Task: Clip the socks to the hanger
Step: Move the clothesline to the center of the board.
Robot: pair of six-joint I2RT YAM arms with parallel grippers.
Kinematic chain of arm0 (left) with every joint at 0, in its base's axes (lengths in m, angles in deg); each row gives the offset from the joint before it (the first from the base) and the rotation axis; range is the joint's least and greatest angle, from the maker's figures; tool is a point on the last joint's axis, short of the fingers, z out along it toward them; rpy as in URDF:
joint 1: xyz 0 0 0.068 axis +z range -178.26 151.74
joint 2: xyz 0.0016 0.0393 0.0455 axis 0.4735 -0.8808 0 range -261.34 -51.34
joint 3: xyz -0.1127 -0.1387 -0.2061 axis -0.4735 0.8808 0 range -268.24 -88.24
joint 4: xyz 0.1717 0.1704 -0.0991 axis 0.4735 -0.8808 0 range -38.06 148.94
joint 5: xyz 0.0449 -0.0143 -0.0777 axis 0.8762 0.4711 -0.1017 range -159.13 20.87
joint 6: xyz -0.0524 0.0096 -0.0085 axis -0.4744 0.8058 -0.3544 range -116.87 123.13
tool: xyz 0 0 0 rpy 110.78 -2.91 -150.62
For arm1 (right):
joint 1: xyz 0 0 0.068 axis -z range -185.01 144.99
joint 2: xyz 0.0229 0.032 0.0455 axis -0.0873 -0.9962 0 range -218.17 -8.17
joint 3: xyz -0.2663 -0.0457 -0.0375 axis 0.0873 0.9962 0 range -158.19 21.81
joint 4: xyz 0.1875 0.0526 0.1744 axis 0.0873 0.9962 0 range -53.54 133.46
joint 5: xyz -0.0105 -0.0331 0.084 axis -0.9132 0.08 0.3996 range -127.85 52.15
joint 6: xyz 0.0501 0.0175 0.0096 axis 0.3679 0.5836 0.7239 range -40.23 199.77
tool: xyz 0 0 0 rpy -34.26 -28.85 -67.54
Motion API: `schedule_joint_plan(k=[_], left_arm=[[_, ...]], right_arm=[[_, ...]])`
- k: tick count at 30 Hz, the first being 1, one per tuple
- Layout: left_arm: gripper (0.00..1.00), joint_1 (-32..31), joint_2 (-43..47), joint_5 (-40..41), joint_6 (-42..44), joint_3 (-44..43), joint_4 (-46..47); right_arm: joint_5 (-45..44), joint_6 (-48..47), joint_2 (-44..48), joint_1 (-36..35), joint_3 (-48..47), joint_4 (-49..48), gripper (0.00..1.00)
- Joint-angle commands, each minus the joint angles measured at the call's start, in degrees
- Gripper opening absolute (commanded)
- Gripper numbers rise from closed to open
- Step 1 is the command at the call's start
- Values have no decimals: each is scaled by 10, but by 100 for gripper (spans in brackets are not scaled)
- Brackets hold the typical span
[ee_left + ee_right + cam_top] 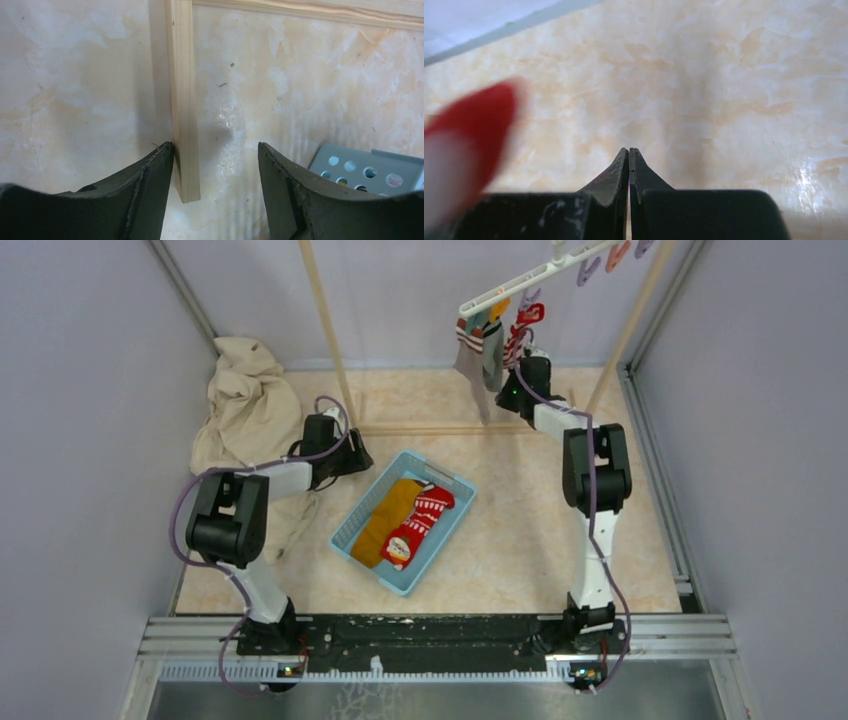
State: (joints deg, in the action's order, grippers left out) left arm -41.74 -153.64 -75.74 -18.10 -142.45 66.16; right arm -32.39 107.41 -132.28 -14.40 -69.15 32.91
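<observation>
The mustard-yellow sock (pixel 385 520) and the red sock with white bands (pixel 420 523) lie side by side in a blue basket (pixel 365 502) in the middle of the floor. At the back right the white hanger (pixel 520 282) hangs tilted, with coloured pegs along it. My left gripper (pixel 358 455) (pixel 216 145) is open and empty, low beside the basket's far left corner (pixel 370 165); its left finger lies against a wooden rack foot (pixel 182 100). My right gripper (pixel 530 360) (pixel 629 150) is shut on nothing, just below the hanger's near end.
A grey sock (pixel 472 365) and a red-and-white striped sock (pixel 520 335) hang from the hanger; the striped one shows as a red blur (pixel 469 125) left of my right fingers. Wooden rack posts (pixel 325 330) (pixel 635 320) stand behind. A beige cloth (pixel 245 405) is heaped at the back left.
</observation>
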Motion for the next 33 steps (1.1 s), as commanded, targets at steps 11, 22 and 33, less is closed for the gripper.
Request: schedule_joint_plan(k=[11,22,33], left_arm=[[69,-6,26,-21,-15,37,-2],[70,-9,71,-23,-39,63,-14],[71,-38,142,-14,-56,94,-17]], right_arm=[[-53,-98,-1,-52,-13,101,0],[-35,-91,41,-71,108,57,0],[-29,-73,74,-97,194,14,0]])
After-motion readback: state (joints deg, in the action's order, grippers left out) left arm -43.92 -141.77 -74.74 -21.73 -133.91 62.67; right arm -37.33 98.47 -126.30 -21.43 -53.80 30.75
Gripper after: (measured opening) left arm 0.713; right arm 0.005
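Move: The rack's bottom crossbar runs left to right behind the shut right hand, about 5 cm back and some 7 cm below, its middle roughly 7 cm to the left; the rack's right foot is about 20 cm to the right, level with the bar. The basket lies some 29 cm back and 22 cm left of it. The rack's left foot sits between the left hand's open fingers, 3 cm ahead and 2 cm left; from that hand the crossbar's middle is about 11 cm ahead and 27 cm right. The crossbar gets hooked from its far side by the right hand: with fingers still shut it sinks about 5 cm beyond the bar, then draws back some 7 cm and a little left, dragging the bar towards the robot. The left hand keeps its open fingers around the left foot's near end and goes back about 5 cm with it, rising slightly at the end. ##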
